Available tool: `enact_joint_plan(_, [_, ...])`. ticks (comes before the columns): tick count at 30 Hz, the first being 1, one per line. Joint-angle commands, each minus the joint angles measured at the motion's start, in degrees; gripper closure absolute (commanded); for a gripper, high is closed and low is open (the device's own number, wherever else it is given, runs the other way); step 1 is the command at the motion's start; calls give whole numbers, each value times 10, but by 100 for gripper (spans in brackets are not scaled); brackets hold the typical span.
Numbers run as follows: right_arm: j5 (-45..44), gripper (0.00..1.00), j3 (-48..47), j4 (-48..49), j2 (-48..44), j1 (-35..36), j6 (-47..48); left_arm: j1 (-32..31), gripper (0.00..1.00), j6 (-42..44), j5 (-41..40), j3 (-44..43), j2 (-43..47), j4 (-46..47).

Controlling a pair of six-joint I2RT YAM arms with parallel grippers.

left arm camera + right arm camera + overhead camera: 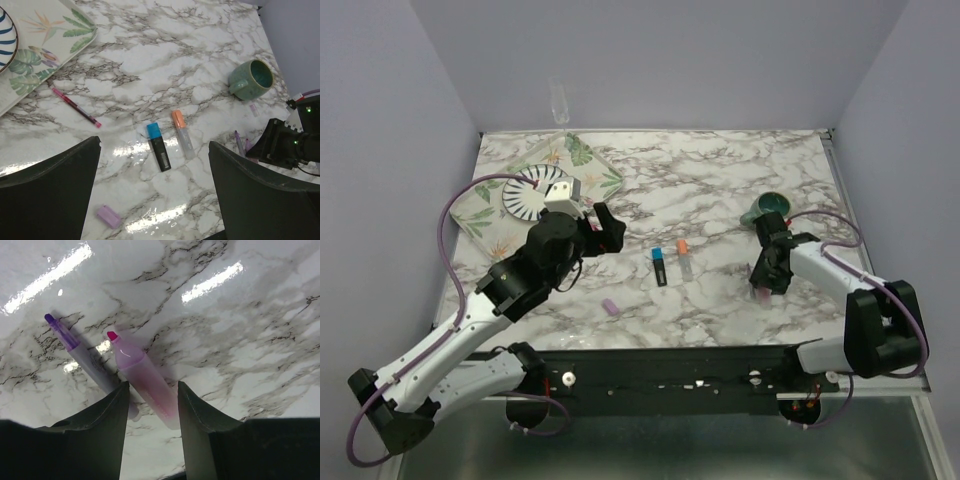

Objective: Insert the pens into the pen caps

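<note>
My right gripper (152, 386) is part open around the pink-purple marker (142, 375), which lies slantwise between the fingers with its pink tip pointing away. A pale marker with a purple tip (80, 352) lies just left of it. In the top view this gripper (761, 285) is low over the table's right side. My left gripper (155, 145) hangs open and empty above the table's middle. Below it lie the black marker with a blue end (159, 146) and the pale grey marker with an orange end (183, 134). A light purple cap (109, 216) lies nearer. A thin red pen (76, 107) rests by the tray.
A teal-green mug (767, 208) stands just behind the right gripper. At the back left, a leaf-patterned tray (590, 165) carries a striped plate (530, 192). A small pale piece (253, 109) lies near the mug.
</note>
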State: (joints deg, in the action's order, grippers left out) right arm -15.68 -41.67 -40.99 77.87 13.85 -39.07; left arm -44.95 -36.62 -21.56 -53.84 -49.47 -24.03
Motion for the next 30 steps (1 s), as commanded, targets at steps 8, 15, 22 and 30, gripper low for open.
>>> enact_joint_plan(8, [30,53,7,58,52,-23,29,3,1,1,-6,13,9,11])
enact_joint_plan(15, [33,76,7,63,48,-24,36,3,2,16,27,19,12,30])
enact_joint_plan(22, [-19,99,-24,24,24,-24,36,3,2,26,42,28,29,43])
enact_joint_plan(30, [-9,99,-88,-45,-85,-24,41,3,7,26,97,28,1,41])
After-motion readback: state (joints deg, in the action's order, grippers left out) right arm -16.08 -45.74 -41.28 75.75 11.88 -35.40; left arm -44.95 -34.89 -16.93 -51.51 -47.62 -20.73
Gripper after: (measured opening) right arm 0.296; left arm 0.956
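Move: The bare pink pen lies just under the right hand, its middle about 2 cm ahead and 1 cm below, tip pointing forward. The grey pen with the purple tip is beside it, 4 cm ahead of the hand and 3 cm to its left; a small pink cap is 11 cm ahead and 5 cm right, the green mug some 19 cm ahead and 3 cm right. From the left hand the pink pen is roughly 33 cm right, 1 cm back and 27 cm below. The pink pen is pinched around its barrel by the right fingers, which first sink about 1 cm and ease forward a little over it, then close from half open while the hand nearly stands. With the grip kept, the hand lifts the pen off the table, rising about 3.5 cm and drifting slightly forward towards the mug, the fingers swinging a few degrees forward. ##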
